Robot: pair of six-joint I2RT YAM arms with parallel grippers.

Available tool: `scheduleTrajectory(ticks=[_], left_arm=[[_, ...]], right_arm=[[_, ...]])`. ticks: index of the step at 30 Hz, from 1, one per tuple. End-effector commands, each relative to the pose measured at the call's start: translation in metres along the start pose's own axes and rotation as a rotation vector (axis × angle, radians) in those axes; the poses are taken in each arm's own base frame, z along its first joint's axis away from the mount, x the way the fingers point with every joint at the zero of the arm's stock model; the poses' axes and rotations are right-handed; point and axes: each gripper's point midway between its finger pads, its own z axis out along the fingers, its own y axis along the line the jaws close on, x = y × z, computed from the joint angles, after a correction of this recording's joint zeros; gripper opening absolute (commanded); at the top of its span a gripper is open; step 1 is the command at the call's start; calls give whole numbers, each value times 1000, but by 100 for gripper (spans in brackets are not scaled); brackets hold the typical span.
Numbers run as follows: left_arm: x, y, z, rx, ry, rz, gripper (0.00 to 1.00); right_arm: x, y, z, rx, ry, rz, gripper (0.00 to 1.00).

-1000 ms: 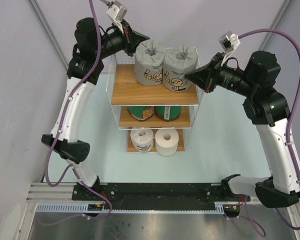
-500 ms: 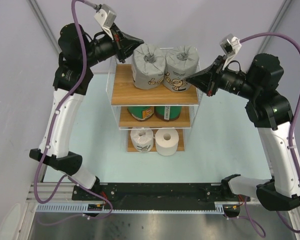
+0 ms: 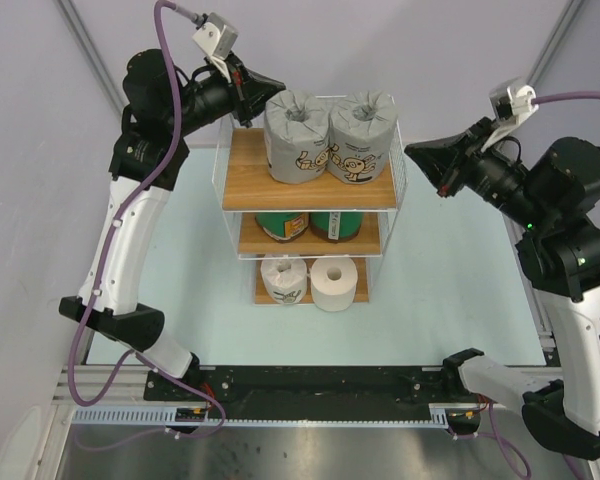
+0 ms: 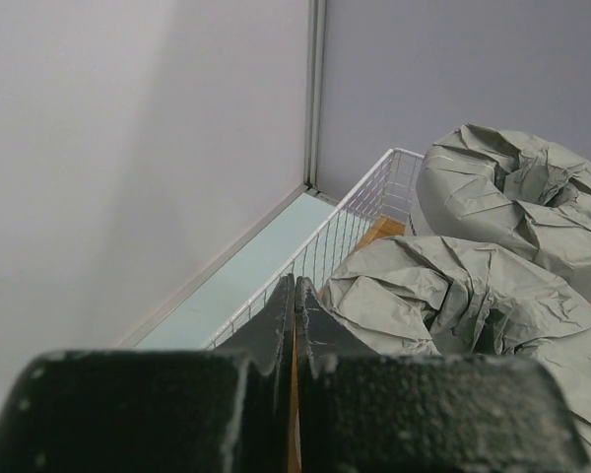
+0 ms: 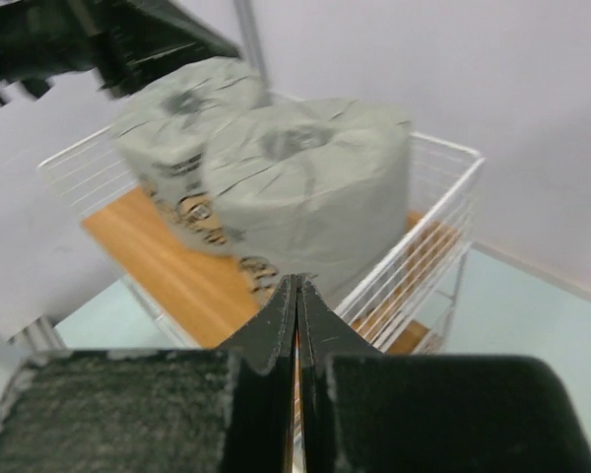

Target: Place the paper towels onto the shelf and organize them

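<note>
The shelf [image 3: 310,190] stands mid-table with white wire sides. Two grey cartoon-print rolls [image 3: 298,138] [image 3: 361,136] stand side by side on its top board. Two green rolls [image 3: 283,225] sit on the middle board. A white-wrapped roll [image 3: 283,277] and a bare white roll [image 3: 332,284] sit on the bottom board. My left gripper [image 3: 277,83] is shut and empty, at the top left corner beside the left grey roll [image 4: 443,296]. My right gripper [image 3: 412,150] is shut and empty, a little right of the shelf, apart from the right grey roll [image 5: 310,192].
Grey walls stand close behind and left of the shelf. The pale green table [image 3: 450,290] spreads around the shelf. A black rail [image 3: 320,385] runs along the near edge between the arm bases.
My right gripper has pulled back to the right, away from the right grey roll. My left gripper has shifted slightly left and up at the top left corner. The grey rolls still stand side by side.
</note>
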Motion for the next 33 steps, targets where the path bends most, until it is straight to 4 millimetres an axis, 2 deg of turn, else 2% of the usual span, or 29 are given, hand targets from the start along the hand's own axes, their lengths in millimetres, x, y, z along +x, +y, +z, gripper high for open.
scheduleTrajectory(ticks=[1, 5, 7, 8, 11, 33], left_arm=[[-6, -3, -4, -4, -13, 30, 1], [-5, -2, -4, -10, -11, 33, 1], [-4, -2, -5, -9, -11, 33, 1], [-5, -1, -5, -12, -12, 34, 1], [-4, -1, -5, -10, -9, 30, 1], [-6, 2, -15, -15, -20, 30, 1]], right_arm=[[-10, -49, 25, 197, -27, 30, 0], [-16, -78, 37, 313, -32, 51, 0], [-25, -82, 39, 329, -47, 43, 0], [-19, -88, 47, 336, -28, 47, 0], [-22, -88, 56, 314, -21, 42, 0], [-14, -32, 76, 87, 0, 25, 0]])
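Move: The right grey roll on the top shelf stands some 7 cm ahead of the closed right gripper and 8 cm to its left, its middle about 5 cm lower. The left grey roll is beside it, about 11 cm farther left. From the left gripper, poised at the left roll's far left edge, that roll's middle is 5 cm back, 3 cm right and 5 cm below; the right roll is 5 cm back and 14 cm right. Sweep the shut right gripper forward about 11 cm along the right grey roll's right side, dipping a little and turning some 15 degrees clockwise. Then bring it left about 3 cm, easing back 2 cm and turning partly back, so the fingertips press leftward on the roll's far right side. Keep the shut left gripper at the left roll's far edge, sinking slightly. ##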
